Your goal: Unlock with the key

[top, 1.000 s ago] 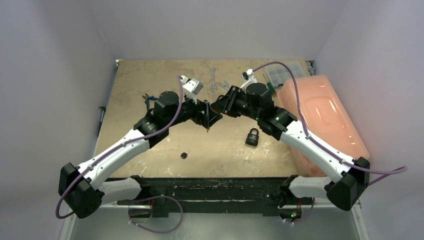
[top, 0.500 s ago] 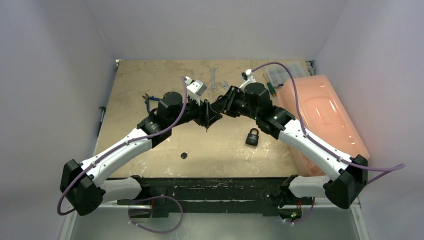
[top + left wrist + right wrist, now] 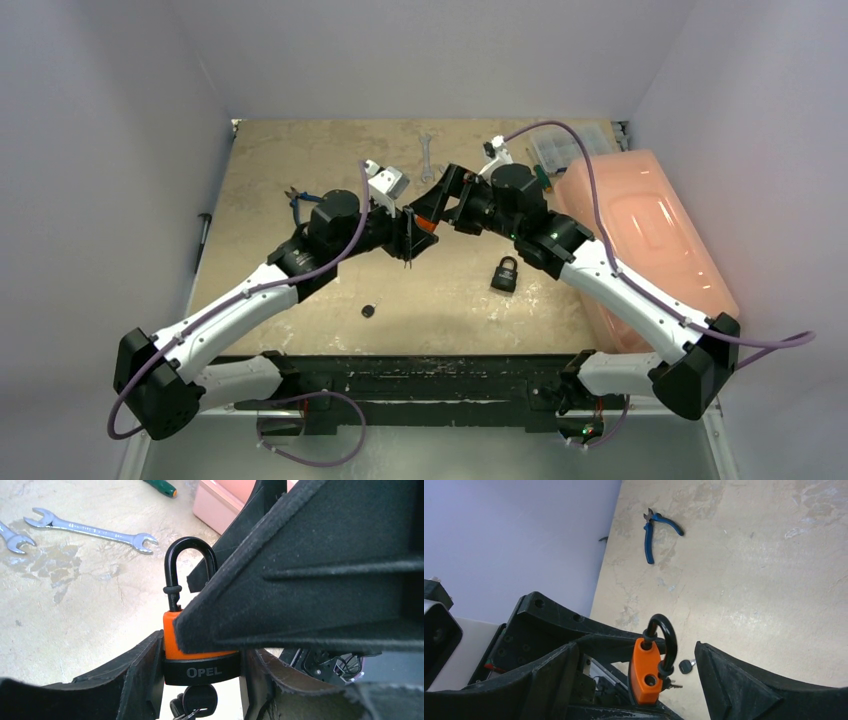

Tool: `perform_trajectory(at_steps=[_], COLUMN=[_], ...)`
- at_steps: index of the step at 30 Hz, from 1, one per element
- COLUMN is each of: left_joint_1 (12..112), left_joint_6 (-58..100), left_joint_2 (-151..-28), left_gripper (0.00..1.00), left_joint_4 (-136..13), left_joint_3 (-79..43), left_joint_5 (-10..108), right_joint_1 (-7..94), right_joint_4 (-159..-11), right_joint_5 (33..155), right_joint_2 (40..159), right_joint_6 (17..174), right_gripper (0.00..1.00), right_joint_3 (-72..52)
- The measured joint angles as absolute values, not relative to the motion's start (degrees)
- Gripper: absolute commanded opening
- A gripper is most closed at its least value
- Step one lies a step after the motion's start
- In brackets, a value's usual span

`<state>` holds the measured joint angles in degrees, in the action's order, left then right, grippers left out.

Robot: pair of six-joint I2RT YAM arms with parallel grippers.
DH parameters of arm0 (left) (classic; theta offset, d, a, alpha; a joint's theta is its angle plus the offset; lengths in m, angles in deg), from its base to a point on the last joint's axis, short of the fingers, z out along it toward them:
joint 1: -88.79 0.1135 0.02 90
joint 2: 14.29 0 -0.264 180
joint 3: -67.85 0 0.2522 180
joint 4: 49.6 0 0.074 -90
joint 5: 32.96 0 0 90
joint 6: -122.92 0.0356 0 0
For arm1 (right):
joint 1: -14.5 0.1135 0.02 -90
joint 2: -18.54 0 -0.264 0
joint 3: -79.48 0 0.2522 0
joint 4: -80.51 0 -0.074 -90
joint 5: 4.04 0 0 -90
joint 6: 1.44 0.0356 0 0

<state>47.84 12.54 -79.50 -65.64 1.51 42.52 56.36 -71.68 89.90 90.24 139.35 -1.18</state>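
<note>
An orange and black padlock [image 3: 200, 660] is clamped by its black lower body between the fingers of my left gripper [image 3: 200, 669], above the table. A black-headed key [image 3: 201, 699] sticks out of its underside with more keys hanging there. In the right wrist view the black shackle [image 3: 667, 635] is raised, and its free leg stands outside the empty hole in the orange top [image 3: 645, 672]. My right gripper [image 3: 636, 652] is open, one finger on each side of the padlock and clear of it. From above, both grippers meet at the padlock [image 3: 427, 222].
A second, black padlock [image 3: 504, 273] stands on the table below the right arm. A loose key [image 3: 369, 311] lies near the front. Blue pliers [image 3: 655, 527], wrenches [image 3: 90, 530], a green screwdriver [image 3: 161, 487] and a pink bin [image 3: 640, 240] lie around.
My left gripper closed on the padlock's body. After that my right gripper's jaws spread wide and let go of it. Both arms stayed at the meeting point.
</note>
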Motion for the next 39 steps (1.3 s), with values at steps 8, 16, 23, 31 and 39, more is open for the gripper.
perform_trajectory(at_steps=[8,16,23,31,39], left_joint_1=[47.84,47.84,47.84,47.84,47.84], left_joint_6=[13.37,14.11,14.11,14.09,14.02], left_joint_2=[-76.7,-76.51,-76.53,-76.51,-76.51], left_gripper=[0.0,0.0,0.0,0.0,0.0], left_joint_4=[-65.69,-66.3,-67.08,-67.37,-67.37], left_joint_3=[1.8,2.3,2.36,2.36,2.36], left_joint_5=[42.45,42.54,42.91,42.96,42.91], right_joint_1=[56.45,56.45,56.45,56.49,56.49], right_joint_4=[-69.08,-67.46,-67.33,-70.0,-73.58], right_joint_5=[87.91,87.93,88.94,92.9,94.56], right_joint_2=[88.34,86.72,84.65,84.17,86.35], right_joint_6=[136.68,134.32,133.16,133.29,133.53], right_gripper=[0.74,0.68,0.55,0.51,0.51], right_joint_3=[-2.71,-2.92,-3.17,-3.17,-3.17])
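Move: The orange padlock is between the left pads, its black key head showing some 4 cm below that hand point. From the right hand point, the padlock is about 2 cm left, 1 cm back and 3 cm below, still between the wide-open fingers. About 29 cm below the right hand on the table lie the black padlock, some 6 cm back and 16 cm right, and the loose key, about 14 cm back and 13 cm left. Draw the right gripper clear of the orange padlock: lift it about 5 cm, first drifting 2 cm right and then back left while easing a couple of centimetres towards the base. Tip its fingers up some 10 degrees and narrow them from wide open to about half. Keep the left grip on the padlock, with just a small rise and settle. ##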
